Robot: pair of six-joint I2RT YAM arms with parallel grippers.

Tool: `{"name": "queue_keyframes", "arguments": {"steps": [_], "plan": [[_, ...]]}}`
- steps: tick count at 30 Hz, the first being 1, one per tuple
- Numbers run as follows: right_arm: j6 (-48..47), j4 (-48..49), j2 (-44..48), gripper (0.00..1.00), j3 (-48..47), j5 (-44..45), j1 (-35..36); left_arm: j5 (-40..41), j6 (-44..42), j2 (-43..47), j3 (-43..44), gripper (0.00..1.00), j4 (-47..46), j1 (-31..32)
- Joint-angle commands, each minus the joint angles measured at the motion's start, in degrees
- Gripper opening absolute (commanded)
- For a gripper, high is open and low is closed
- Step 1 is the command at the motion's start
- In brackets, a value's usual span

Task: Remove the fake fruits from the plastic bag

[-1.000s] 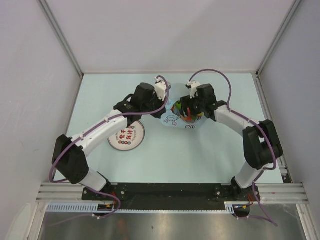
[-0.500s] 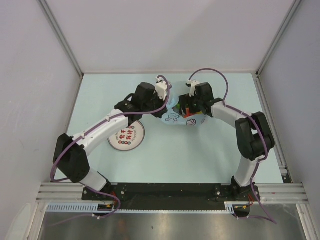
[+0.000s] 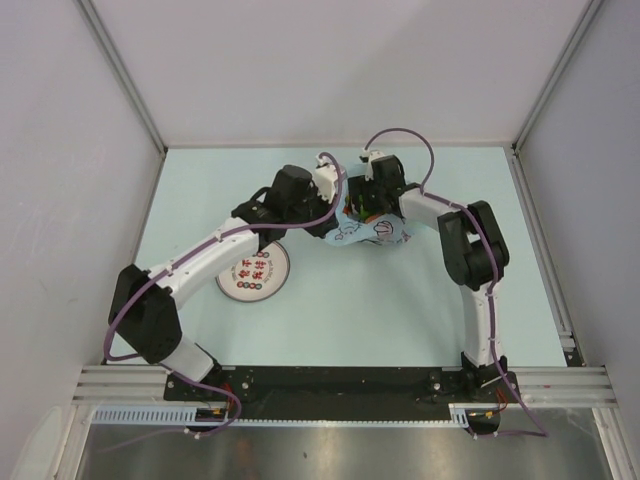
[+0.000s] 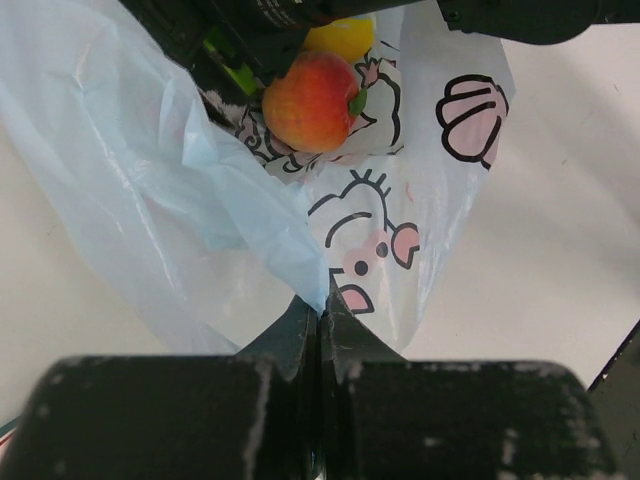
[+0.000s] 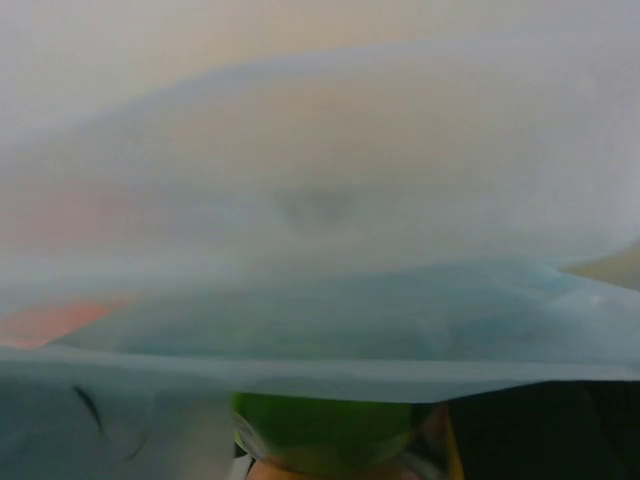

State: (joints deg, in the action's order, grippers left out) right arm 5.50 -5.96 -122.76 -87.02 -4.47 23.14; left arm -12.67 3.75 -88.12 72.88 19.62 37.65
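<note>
The light-blue plastic bag [image 3: 372, 232] with pink cartoon prints lies at the table's middle back. My left gripper [image 4: 321, 312] is shut on a pinched edge of the bag [image 4: 200, 180]; in the top view the left gripper [image 3: 325, 212] is at the bag's left side. My right gripper [image 3: 362, 200] reaches into the bag's mouth from the right side. In the left wrist view a peach-coloured fruit [image 4: 312, 101] sits right at its dark fingertips, a yellow fruit [image 4: 342, 37] behind. The right wrist view is veiled by bag film [image 5: 320, 230]; a green shape [image 5: 325, 432] shows below.
A round white plate [image 3: 253, 270] with red and dark markings lies left of the bag, beside the left forearm. The pale green table [image 3: 400, 310] is walled by white panels on three sides.
My right arm has swung its elbow inward and the right gripper has moved left and farther back into the bag. The bag has shifted slightly. The left gripper has stayed put.
</note>
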Motion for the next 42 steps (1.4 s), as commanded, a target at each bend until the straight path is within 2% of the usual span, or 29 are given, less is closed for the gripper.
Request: {"name": "queue_keyframes", "arguments": {"steps": [1, 2, 5, 7, 13, 17, 18, 19, 20, 21, 22, 24, 25, 26, 29, 31, 34, 36, 38, 39, 42], "plan": [[-1.01, 0.77, 0.76, 0.71, -3.07, 2.80, -0.98, -1.66, -1.81, 0.40, 2.09, 0.00, -0.98, 0.23], [-1.10, 0.94, 1.99, 0.60, -2.63, 1.32, -1.25, -1.23, -1.81, 0.23, 2.09, 0.00, -1.07, 0.23], [-0.14, -0.89, 7.96, 0.47, -1.22, -3.67, -3.35, -0.70, -1.73, -1.09, 3.14, 0.00, -1.69, 0.14], [0.91, -2.21, 13.76, 0.47, 0.62, -7.90, -5.81, -0.08, -0.76, -3.02, 5.51, 0.00, -1.77, 0.06], [0.74, -8.01, 26.32, 0.49, 3.52, -32.13, -10.12, 2.38, 1.26, -9.16, 13.68, 0.00, -1.86, 0.06], [-2.32, -12.67, 32.04, 0.49, 4.49, -38.59, -9.87, 3.87, 0.03, -12.33, 18.60, 0.00, -1.34, -0.03], [-2.77, -13.02, 33.54, 0.49, 4.93, -38.60, -9.69, 4.05, -0.67, -12.60, 20.27, 0.03, -0.47, -0.21], [-3.12, -12.94, 34.77, 0.49, 5.28, -38.77, -9.17, 3.79, -1.02, -12.52, 20.80, 0.12, -0.20, -0.38], [-3.65, -12.85, 37.22, 0.49, 5.72, -38.77, -8.46, 3.18, -1.20, -11.74, 21.24, 0.35, 0.16, -0.73], [-4.87, -13.03, 38.20, 0.49, 5.90, -38.60, -7.67, 2.22, -1.29, -10.94, 21.51, 0.46, 0.68, -1.78], [-5.23, -13.12, 39.17, 0.49, 5.81, -37.73, -6.97, 0.12, -1.11, -9.81, 21.43, 0.63, 0.95, -2.57], [-7.94, -13.03, 41.98, 0.49, 5.81, -36.49, -3.90, -2.44, 1.15, -5.34, 20.90, 0.72, 1.82, -6.16], [-8.48, -12.77, 42.86, 0.49, 5.81, -34.66, -2.67, -4.19, 2.30, -3.40, 20.20, 0.82, 1.74, -7.66], [-8.75, -12.50, 43.56, 0.49, 5.81, -33.68, 0.39, -4.56, 3.27, -1.29, 19.32, 0.86, 1.48, -9.24], [-11.55, -10.57, 45.50, 0.49, 5.29, -29.38, 6.02, -4.65, 5.30, 7.59, 14.85, 0.93, 1.39, -16.36], [-15.23, -10.22, 45.16, 0.51, 4.23, -25.79, 12.88, -3.78, 5.04, 13.11, 11.15, 0.95, 2.26, -21.37], [-17.70, -9.87, 41.12, 0.51, 2.48, -21.48, 20.62, -0.35, 3.64, 20.40, 4.83, 0.95, 4.20, -25.95], [-17.63, -8.82, 38.14, 0.51, 1.16, -18.66, 25.18, 5.09, 4.42, 23.76, 0.53, 0.99, 7.52, -28.14], [-13.44, -8.46, 31.55, 0.51, -2.96, -15.49, 26.87, 8.09, 7.31, 29.12, -2.20, 1.00, 11.56, -30.60], [-11.75, -8.98, 28.57, 0.50, -4.72, -15.57, 27.05, 8.01, 11.59, 31.14, -6.05, 1.00, 12.54, -34.79], [-8.23, -9.51, 17.93, 0.47, -11.49, -15.48, 27.93, 6.53, 17.24, 35.47, -12.29, 1.00, 18.78, -43.76]]}}
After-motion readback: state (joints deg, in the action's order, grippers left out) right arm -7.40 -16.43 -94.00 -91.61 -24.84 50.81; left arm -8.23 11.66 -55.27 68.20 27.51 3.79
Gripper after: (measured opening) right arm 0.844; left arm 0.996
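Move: Deep in the bag, the right hand already has its fingers around the watermelon. The plate lies about 14 cm back and 27 cm to its left, 3 cm lower. A peach sits roughly 4 cm back and 1 cm right, 1 cm below. The left hand still holds the bag's rim; from it the watermelon is some 17 cm ahead, 9 cm right and 15 cm down, and the plate 3 cm ahead, 16 cm left, 18 cm down. Lifting the watermelon out of the bag's mouth, the right hand keeps its grip and rises some 30 cm, then swings back and left in the air towards the plate, turning about 50 degrees counter-clockwise. The left hand carries the rim about 8 cm forward and right, opens wide and lets go, then sweeps up and left, drawing back clear as it turns counter-clockwise. ##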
